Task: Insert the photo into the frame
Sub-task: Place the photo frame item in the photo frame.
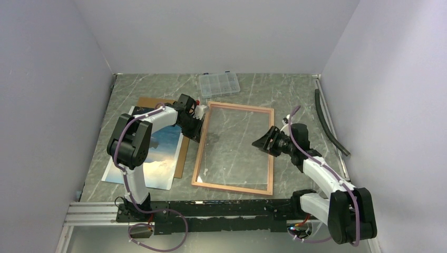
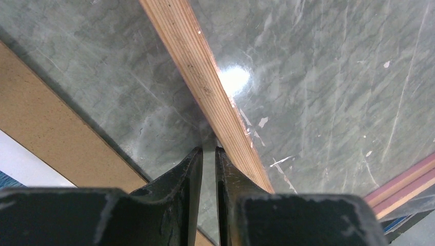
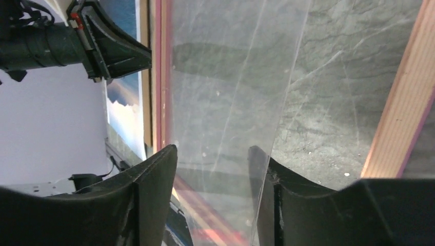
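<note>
The frame (image 1: pixel 271 147) lies flat mid-table, with a pink front and tan wood edges. Its left rail shows in the left wrist view (image 2: pixel 205 77). The clear pane (image 3: pixel 231 92) covers nearly all of it, and the pane's right edge is raised at my right gripper's fingers. The photo (image 1: pixel 158 153) of sea and sky lies left of the frame on the brown backing board (image 1: pixel 181 158), partly under the left arm. My left gripper (image 1: pixel 199 125) sits at the outer side of the left rail, its jaws (image 2: pixel 209 149) almost closed with nothing visible between them. My right gripper (image 1: pixel 262 141) hovers over the frame's right half, open (image 3: pixel 213 154).
A small clear compartment box (image 1: pixel 218 83) stands at the back, behind the frame. A black hose (image 1: pixel 329 124) lies along the right wall. Grey walls close in the table on three sides. The backing board also shows in the left wrist view (image 2: pixel 46 118).
</note>
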Tool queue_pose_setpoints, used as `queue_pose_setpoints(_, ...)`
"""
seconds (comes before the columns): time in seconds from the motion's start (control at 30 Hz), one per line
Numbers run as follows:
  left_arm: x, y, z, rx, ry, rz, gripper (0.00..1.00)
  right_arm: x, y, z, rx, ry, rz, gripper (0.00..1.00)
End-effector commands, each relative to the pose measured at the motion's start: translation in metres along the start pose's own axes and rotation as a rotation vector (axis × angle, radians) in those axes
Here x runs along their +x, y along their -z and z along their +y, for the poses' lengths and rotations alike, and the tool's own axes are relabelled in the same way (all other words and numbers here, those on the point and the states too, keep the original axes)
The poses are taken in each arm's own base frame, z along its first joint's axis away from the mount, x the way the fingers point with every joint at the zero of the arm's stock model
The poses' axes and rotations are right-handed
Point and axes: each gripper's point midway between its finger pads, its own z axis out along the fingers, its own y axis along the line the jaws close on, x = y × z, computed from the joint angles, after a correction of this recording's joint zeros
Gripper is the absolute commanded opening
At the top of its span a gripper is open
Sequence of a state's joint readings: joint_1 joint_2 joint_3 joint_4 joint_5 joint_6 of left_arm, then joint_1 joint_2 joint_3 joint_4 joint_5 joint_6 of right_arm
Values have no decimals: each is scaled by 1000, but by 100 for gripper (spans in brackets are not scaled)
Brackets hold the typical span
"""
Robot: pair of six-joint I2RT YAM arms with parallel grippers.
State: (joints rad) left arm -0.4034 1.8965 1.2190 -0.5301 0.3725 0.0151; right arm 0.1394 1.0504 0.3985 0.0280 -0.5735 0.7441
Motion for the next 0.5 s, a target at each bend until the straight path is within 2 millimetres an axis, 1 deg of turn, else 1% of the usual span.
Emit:
queue_pose_setpoints(0.0, 10, -3, -10, 28, -11, 31, 22, -24, 2, 8, 45, 91, -42, 65)
queue_pose_setpoints(0.07, 9, -3, -10, 28, -12, 30, 22, -28, 3, 4, 85, 105, -42, 77)
queue_pose_setpoints(0.1, 9, -2, -10, 26, -12, 28, 22, -30, 4, 2, 108, 112, -42, 80)
queue_pose_setpoints(0.2, 8, -1, -10, 23, -15, 25, 22, -35, 6, -5, 171, 130, -40, 83)
queue_pose_setpoints(0.23, 9, -1, -10, 23, -15, 26, 22, -36, 7, -8, 192, 131, -36, 97)
queue_pose_setpoints(0.27, 8, -1, -10, 24, -16, 24, 21, -35, 7, -13, 216, 131, -27, 99)
queue_pose_setpoints(0.33, 9, -1, -10, 24, -16, 26, 21, -34, 5, -18, 243, 136, -7, 100)
queue_pose_setpoints(0.47, 8, -2, -9, 22, -15, 26, 21, -33, -1, -21, 242, 133, 9, 100)
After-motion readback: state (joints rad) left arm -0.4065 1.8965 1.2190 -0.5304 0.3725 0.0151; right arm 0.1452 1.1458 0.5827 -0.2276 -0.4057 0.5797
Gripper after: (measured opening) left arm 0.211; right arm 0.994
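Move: The clear sheet I am letting into the wooden frame has its middle about 4 cm ahead, 7 cm left and 6 cm below my right hand; its right edge is still raised beside my half-open fingers. The frame's right bar lies level ahead-wise, some 4 cm to the right and 8 cm down; its near bar runs about 12 cm back and 5 cm left. From my left hand, already beside the left bar, the sheet's middle lies roughly 13 cm right and 3 cm back. I spread my right fingers from half to fully open around the sheet's raised right edge, while that hand goes about 3 cm right and forward towards the frame's right bar, rising a touch and then dipping 1 to 2 cm, and tilts some 13 degrees to point more steeply down. The sheet's edge still lies over my right-hand finger. My left hand stays still against the outside of the left bar. ##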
